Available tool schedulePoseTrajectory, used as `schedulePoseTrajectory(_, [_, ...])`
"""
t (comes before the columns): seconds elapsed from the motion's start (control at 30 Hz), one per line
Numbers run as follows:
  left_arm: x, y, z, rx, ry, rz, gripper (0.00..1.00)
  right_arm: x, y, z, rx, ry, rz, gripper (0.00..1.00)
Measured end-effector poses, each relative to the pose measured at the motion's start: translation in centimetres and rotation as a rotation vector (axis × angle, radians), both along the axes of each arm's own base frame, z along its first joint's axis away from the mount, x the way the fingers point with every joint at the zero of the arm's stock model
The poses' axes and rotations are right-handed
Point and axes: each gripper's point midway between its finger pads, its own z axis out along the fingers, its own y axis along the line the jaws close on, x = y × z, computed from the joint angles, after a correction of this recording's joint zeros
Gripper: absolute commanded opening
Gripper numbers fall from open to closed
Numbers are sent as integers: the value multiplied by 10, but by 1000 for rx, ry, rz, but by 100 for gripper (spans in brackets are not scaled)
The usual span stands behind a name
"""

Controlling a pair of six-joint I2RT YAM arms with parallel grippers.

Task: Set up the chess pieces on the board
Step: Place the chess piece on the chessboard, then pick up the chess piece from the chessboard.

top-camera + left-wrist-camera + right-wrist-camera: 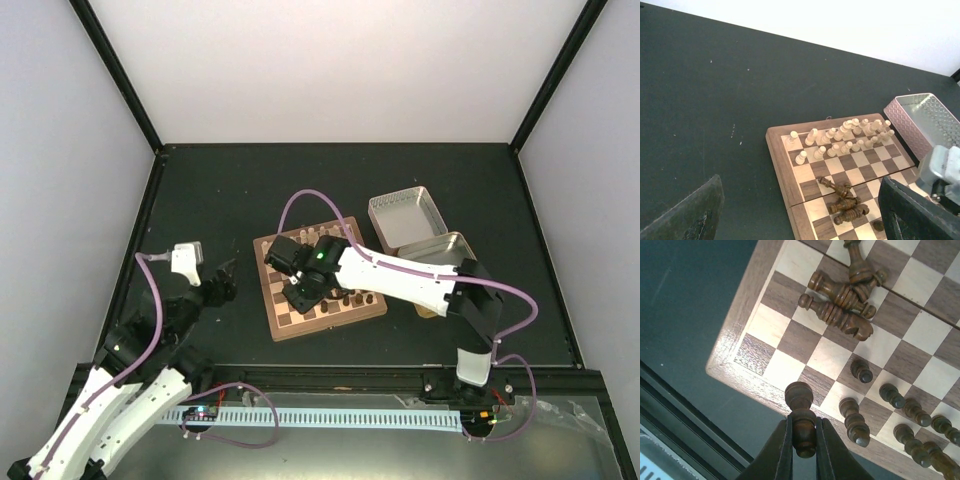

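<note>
The board lies mid-table. Cream chess pieces stand in two rows along its far side in the left wrist view. Four dark pieces lie in a heap near the middle, and several dark pieces stand along the near side. My right gripper is shut on a dark piece, held just above the board's near left corner. My left gripper hangs open left of the board with nothing between its fingers.
Two square metal tin halves sit right of the board; one also shows in the left wrist view. The right arm stretches across the board. A cable rail runs along the near edge.
</note>
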Motion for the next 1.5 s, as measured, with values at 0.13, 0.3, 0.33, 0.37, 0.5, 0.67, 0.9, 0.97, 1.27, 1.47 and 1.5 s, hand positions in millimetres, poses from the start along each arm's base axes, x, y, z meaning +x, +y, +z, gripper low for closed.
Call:
schedulePoseTrajectory(0.13, [-2, 2, 1, 2, -7, 3, 87, -3, -1, -13, -55, 18, 12, 1])
schedulePoseTrajectory(0.3, [-4, 4, 4, -4, -23, 5, 87, -5, -1, -30, -112, 39, 29, 2])
schedulePoseTrajectory(0.33, [-4, 4, 4, -4, -24, 5, 87, -5, -2, -33, -121, 43, 30, 2])
schedulePoseTrajectory(0.37, [-4, 4, 5, -4, -25, 5, 88, -5, -3, -36, -132, 47, 30, 2])
schedulePoseTrajectory(0.5, [-4, 4, 5, -5, -27, 5, 88, -6, -5, -44, -158, 56, 32, 6])
schedulePoseTrajectory(0.67, [-4, 4, 6, -8, -31, 5, 88, -7, -7, -53, -187, 68, 32, 10])
schedulePoseTrajectory(0.9, [-4, 5, 6, -8, -31, 5, 88, -6, -8, -59, -205, 70, 33, 25])
schedulePoseTrajectory(0.97, [-4, 5, 6, -8, -32, 5, 88, -6, -9, -60, -208, 69, 34, 29])
schedulePoseTrajectory(1.27, [-4, 5, 6, -8, -32, 5, 88, 1, -4, -57, -182, 37, -3, 35])
schedulePoseTrajectory(1.47, [-4, 5, 6, -8, -32, 5, 88, 10, 1, -31, -74, -16, -67, 39])
schedulePoseTrajectory(1.5, [-4, 5, 6, -8, -31, 5, 88, 12, 0, -25, -50, -24, -79, 40])
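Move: The right hand, already gripping an upright dark chess piece, has its place, the third square from the left in the nearest row, about 8 cm below, 1 cm back and 1 cm right. A standing dark piece is level ahead and 4 cm right; a dark pawn 2 cm ahead, 3 cm right; the lying dark pieces 6 cm ahead, 2 cm left. From the left hand that square is roughly 21 cm right, 3 cm back and 18 cm down. The right hand lowers the dark chess piece 6 cm onto its square, opens partway and rises about 3.5 cm. ##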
